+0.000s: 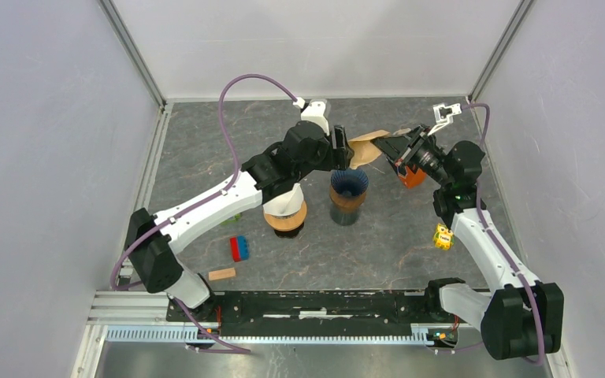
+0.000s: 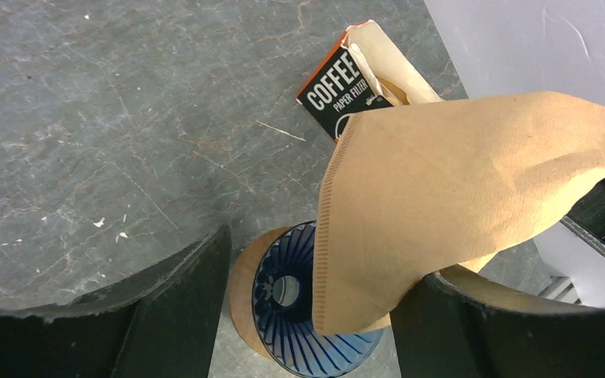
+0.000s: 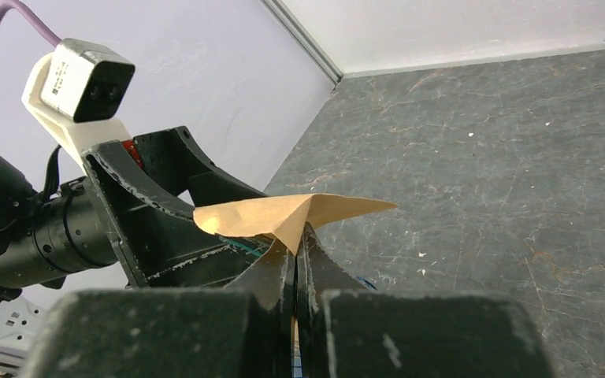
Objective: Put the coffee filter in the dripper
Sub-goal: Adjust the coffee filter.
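Note:
A brown paper coffee filter (image 2: 457, 181) hangs in the air, its lower tip over the blue ribbed dripper (image 2: 299, 315). My right gripper (image 3: 298, 240) is shut on the filter (image 3: 283, 214) at one edge. The left gripper (image 2: 315, 315) is open, one finger on each side of the filter's lower part, and the paper brushes its right finger (image 2: 504, 331). From above, the filter (image 1: 369, 147) sits between both grippers, just behind the dripper (image 1: 349, 183), which stands on a glass vessel with a brown collar (image 1: 347, 209).
An orange and black coffee filter box (image 2: 339, 83) lies to the right of the dripper. A white dripper on a wooden base (image 1: 285, 209) stands left of it. A blue-red block (image 1: 239, 248), a wooden block (image 1: 221, 274) and a yellow object (image 1: 442, 236) lie nearer the front.

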You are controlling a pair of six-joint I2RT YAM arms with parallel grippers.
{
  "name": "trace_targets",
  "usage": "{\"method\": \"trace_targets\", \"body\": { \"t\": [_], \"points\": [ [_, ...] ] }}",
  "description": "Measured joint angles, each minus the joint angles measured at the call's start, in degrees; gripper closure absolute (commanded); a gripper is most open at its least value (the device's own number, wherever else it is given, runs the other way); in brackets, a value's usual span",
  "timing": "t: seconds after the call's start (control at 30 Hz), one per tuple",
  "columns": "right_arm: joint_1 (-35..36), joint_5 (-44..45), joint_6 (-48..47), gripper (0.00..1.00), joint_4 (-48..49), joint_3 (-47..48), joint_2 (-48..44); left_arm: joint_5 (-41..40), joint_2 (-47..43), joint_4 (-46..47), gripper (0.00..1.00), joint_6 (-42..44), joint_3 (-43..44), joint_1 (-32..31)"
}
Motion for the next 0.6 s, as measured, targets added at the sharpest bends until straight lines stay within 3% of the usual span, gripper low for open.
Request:
{"method": "trace_targets", "body": {
  "t": [0.1,0.37,0.6],
  "points": [
    [0.00,0.59,0.24,1.00,0.76,-0.48,-0.33,0.85,0.55,-0.04,0.28,-1.62,0.00,0.02],
    [0.00,1.14,0.92,1.00,2.08,-2.43,-0.90,4.70,1.90,-0.20,0.53,-5.49,0.00,0.11],
    [-0.02,1.18,1.29,1.00,2.78,-2.43,-0.90,8.37,1.90,0.11,0.68,-7.19,-0.02,1.22]
  ]
}}
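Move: The coffee filter, already pinched in the right fingers, has its middle about 4 cm to the left hand's right, 1 cm ahead and at about its height; its near corner already hangs between the left fingers. The blue dripper is almost under the left hand, some 12 cm below, 1 cm back and 1 cm right. The filter box stands about 16 cm right, 5 cm ahead and 22 cm below. From the right hand, the filter's middle lies 2 cm left, 1 cm back and 1 cm lower. The filter's near, crimped corner is what the left hand closes around: the hand eases about 2 cm to its right, also down and slightly back, tipping its fingers some 10 degrees downward. From wide open, its fingers close to roughly a third on either side of the paper, stopping short of a visible pinch. The right hand keeps its grip, nearly still. ##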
